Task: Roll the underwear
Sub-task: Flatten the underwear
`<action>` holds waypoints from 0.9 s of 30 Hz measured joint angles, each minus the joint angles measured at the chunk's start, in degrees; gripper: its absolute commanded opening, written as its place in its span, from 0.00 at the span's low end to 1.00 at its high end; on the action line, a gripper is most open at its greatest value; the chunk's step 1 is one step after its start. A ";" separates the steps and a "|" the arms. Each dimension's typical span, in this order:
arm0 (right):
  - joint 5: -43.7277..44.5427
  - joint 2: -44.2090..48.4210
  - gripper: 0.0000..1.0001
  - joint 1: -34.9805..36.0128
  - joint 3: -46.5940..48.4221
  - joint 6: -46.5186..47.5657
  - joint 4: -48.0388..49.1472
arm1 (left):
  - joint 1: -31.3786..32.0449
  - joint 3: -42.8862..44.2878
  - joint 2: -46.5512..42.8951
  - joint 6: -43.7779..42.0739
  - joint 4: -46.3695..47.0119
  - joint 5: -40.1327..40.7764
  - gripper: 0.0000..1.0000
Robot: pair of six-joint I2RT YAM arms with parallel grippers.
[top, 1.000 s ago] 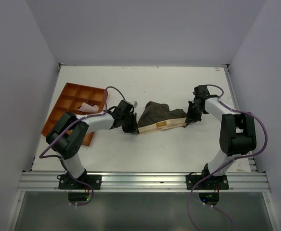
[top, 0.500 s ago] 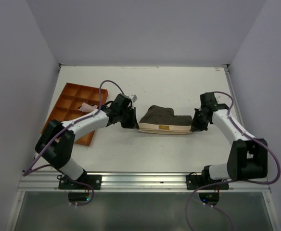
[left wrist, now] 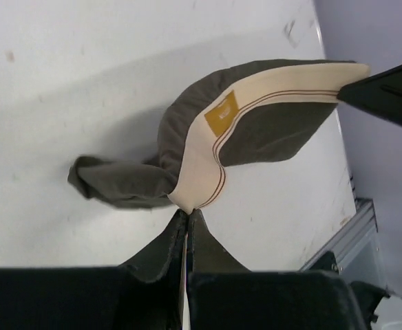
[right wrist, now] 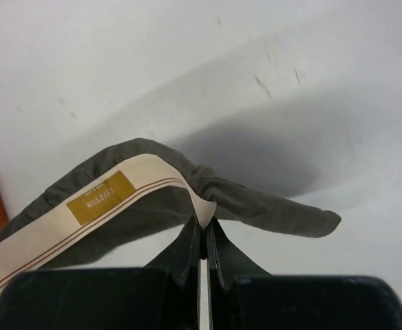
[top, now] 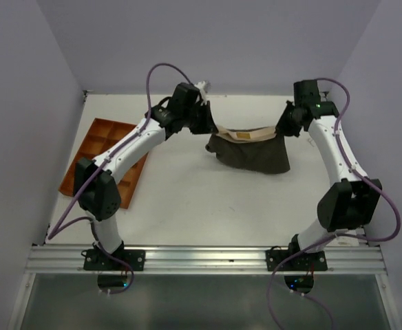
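The underwear (top: pixel 252 152), dark brownish-grey with a light tan waistband (top: pixel 246 134), hangs in the air between both arms over the far half of the table. My left gripper (top: pixel 211 122) is shut on the waistband's left end (left wrist: pixel 187 201). My right gripper (top: pixel 281 129) is shut on the waistband's right end (right wrist: pixel 205 212). The waistband sags between the two grips, and its mustard label (right wrist: pixel 100 198) faces the right wrist camera. The dark cloth (left wrist: pixel 118 182) droops below the band toward the table.
An orange compartment tray (top: pixel 99 146) lies at the left side of the table, partly under the left arm. The white table (top: pixel 208 199) ends at a metal rail (top: pixel 201 258) in front, with walls on three sides.
Both arms have lifted the underwear off the table and carried it toward the far wall. The right gripper shut on the waistband's right end. The garment now hangs slack.
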State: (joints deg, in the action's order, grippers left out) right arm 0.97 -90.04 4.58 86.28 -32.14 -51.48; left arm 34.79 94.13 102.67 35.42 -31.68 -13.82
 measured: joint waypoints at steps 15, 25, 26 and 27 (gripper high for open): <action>-1.75 -6.08 0.00 -2.12 12.02 5.01 2.82 | -7.54 9.18 5.86 -2.25 -0.94 1.22 0.00; -9.07 9.75 0.00 -0.33 -40.61 3.06 10.23 | -3.43 -39.04 -5.77 -0.11 9.88 -5.46 0.00; -9.49 10.97 0.00 -0.31 -42.71 2.86 10.38 | -2.29 -41.31 -6.32 0.11 10.45 -5.75 0.00; -9.55 12.20 0.00 -0.31 -44.06 2.69 10.40 | -1.25 -43.12 -7.02 0.50 10.93 -5.95 0.00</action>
State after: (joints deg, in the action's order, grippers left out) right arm -8.58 -77.84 4.27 42.22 -29.45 -41.08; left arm 33.54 51.00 95.66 35.92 -20.75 -19.77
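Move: The underwear already hangs by its waistband from both hands, its middle about 10 cm right of the left hand, 4 back and 6 below; from the right hand 11 left, 4 back and 6 below. The bare table where the waistband goes is about 14 cm back, 8 left and 20 below the left hand; for the right, 16 back, 1 left and 17 below. The orange tray stands some 36 cm left of the left hand, level with it, 19 below. Still gripping the waistband, both hands swing 9 cm forward-up, then sweep down and back some 25 cm, spreading. ##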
